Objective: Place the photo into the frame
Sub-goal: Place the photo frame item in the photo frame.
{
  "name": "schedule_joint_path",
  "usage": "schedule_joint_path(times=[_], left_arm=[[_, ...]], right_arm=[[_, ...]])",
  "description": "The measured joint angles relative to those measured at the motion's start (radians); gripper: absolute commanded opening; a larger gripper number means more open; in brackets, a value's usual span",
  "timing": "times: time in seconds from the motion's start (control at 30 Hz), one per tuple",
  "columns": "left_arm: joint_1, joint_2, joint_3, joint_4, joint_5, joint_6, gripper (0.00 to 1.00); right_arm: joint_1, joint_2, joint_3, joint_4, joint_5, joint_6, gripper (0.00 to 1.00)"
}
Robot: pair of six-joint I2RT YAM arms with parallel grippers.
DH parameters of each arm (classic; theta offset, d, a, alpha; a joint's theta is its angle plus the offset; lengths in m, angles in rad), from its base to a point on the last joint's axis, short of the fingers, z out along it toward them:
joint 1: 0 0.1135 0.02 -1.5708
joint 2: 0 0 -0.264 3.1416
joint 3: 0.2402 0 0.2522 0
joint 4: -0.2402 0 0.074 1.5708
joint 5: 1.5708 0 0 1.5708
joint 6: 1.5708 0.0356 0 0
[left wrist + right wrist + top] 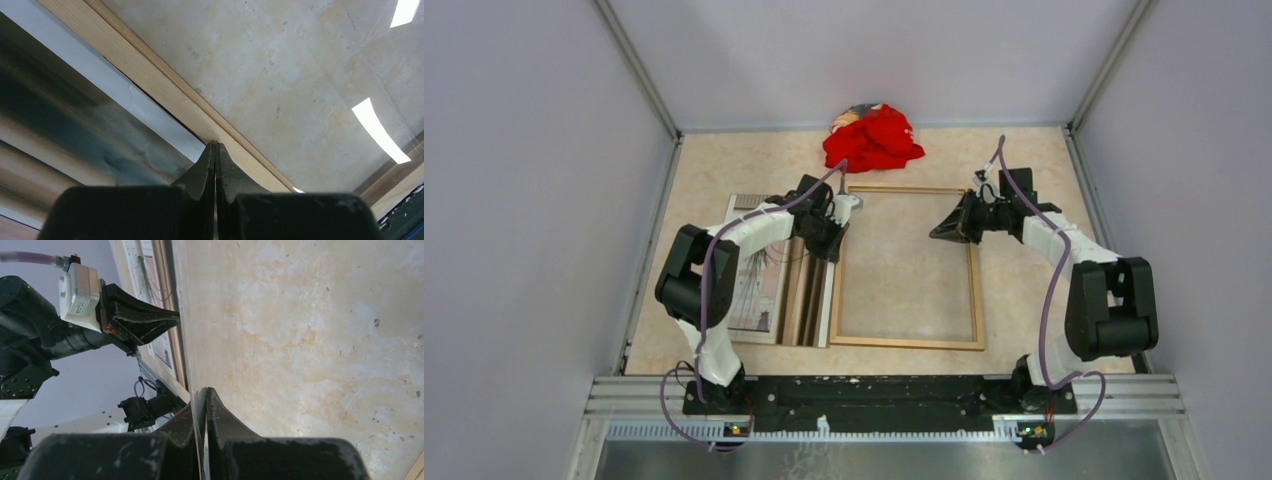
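Note:
The frame [973,290] of light wooden strips lies flat in the middle of the table. A clear pane [300,340] hangs over it, and lamp glare shows on the pane [300,75]. My right gripper [206,390] is shut on the pane's right edge, above the frame's upper right part [936,235]. My left gripper [215,145] is shut at the pane's left edge, over the frame's left strip [140,70], and shows in the top view [836,238] and the right wrist view [176,317]. The photo [754,290] lies face up left of the frame, partly under my left arm.
A brown board [799,295] and a white sheet edge lie between the photo and the frame. A crumpled red cloth [874,138] sits at the back by the wall. Grey walls close in the table on three sides.

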Motion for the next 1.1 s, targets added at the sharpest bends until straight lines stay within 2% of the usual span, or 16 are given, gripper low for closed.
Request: schedule_joint_path(times=[0.13,0.2,0.4,0.57,0.63,0.83,0.97,1.1], left_arm=[[0.000,0.000,0.000,0.000,0.000,0.000,0.00],[0.000,0.000,0.000,0.000,0.000,0.000,0.00],[0.000,0.000,0.000,0.000,0.000,0.000,0.00],[0.000,0.000,0.000,0.000,0.000,0.000,0.00],[0.000,0.000,0.000,0.000,0.000,0.000,0.00],[0.000,0.000,0.000,0.000,0.000,0.000,0.00],[0.000,0.000,0.000,0.000,0.000,0.000,0.00],[0.000,0.000,0.000,0.001,0.000,0.000,0.00]], right_arm=[[0.000,-0.003,0.000,0.008,-0.003,0.013,0.00],[0.000,-0.004,-0.003,0.013,-0.003,0.013,0.05],[0.000,-0.004,-0.011,-0.009,0.022,-0.024,0.37],[0.001,0.000,-0.011,-0.048,0.076,-0.073,0.50],[0.002,0.009,-0.010,-0.063,0.096,-0.088,0.59],[0.010,0.047,0.024,-0.138,0.178,-0.137,0.67],[0.011,0.051,0.053,-0.186,0.233,-0.166,0.79],[0.011,0.051,0.081,-0.222,0.279,-0.202,0.81]])
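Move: The right hand still pinches the clear sheet, above the wooden frame it is meant for: the frame's middle is about 4 cm to its left, 1 cm back and some 10 cm below. The frame's right rail runs about 9 cm to the hand's right, 1 cm back. From the left hand, shut on the frame's left rail, the frame's middle is about 14 cm to the right, 1 cm back and 2 cm down; the photo's middle is some 10 cm left, 1 cm back. The right fingers let go of the clear sheet, opening wide while the hand sinks about 4 cm towards the frame and shifts about 4 cm right, towards the right rail; the wrist rolls some 20 degrees so that the fingers point more steeply down. The left hand stays put, shut fingertips still resting on the frame's left rail. ##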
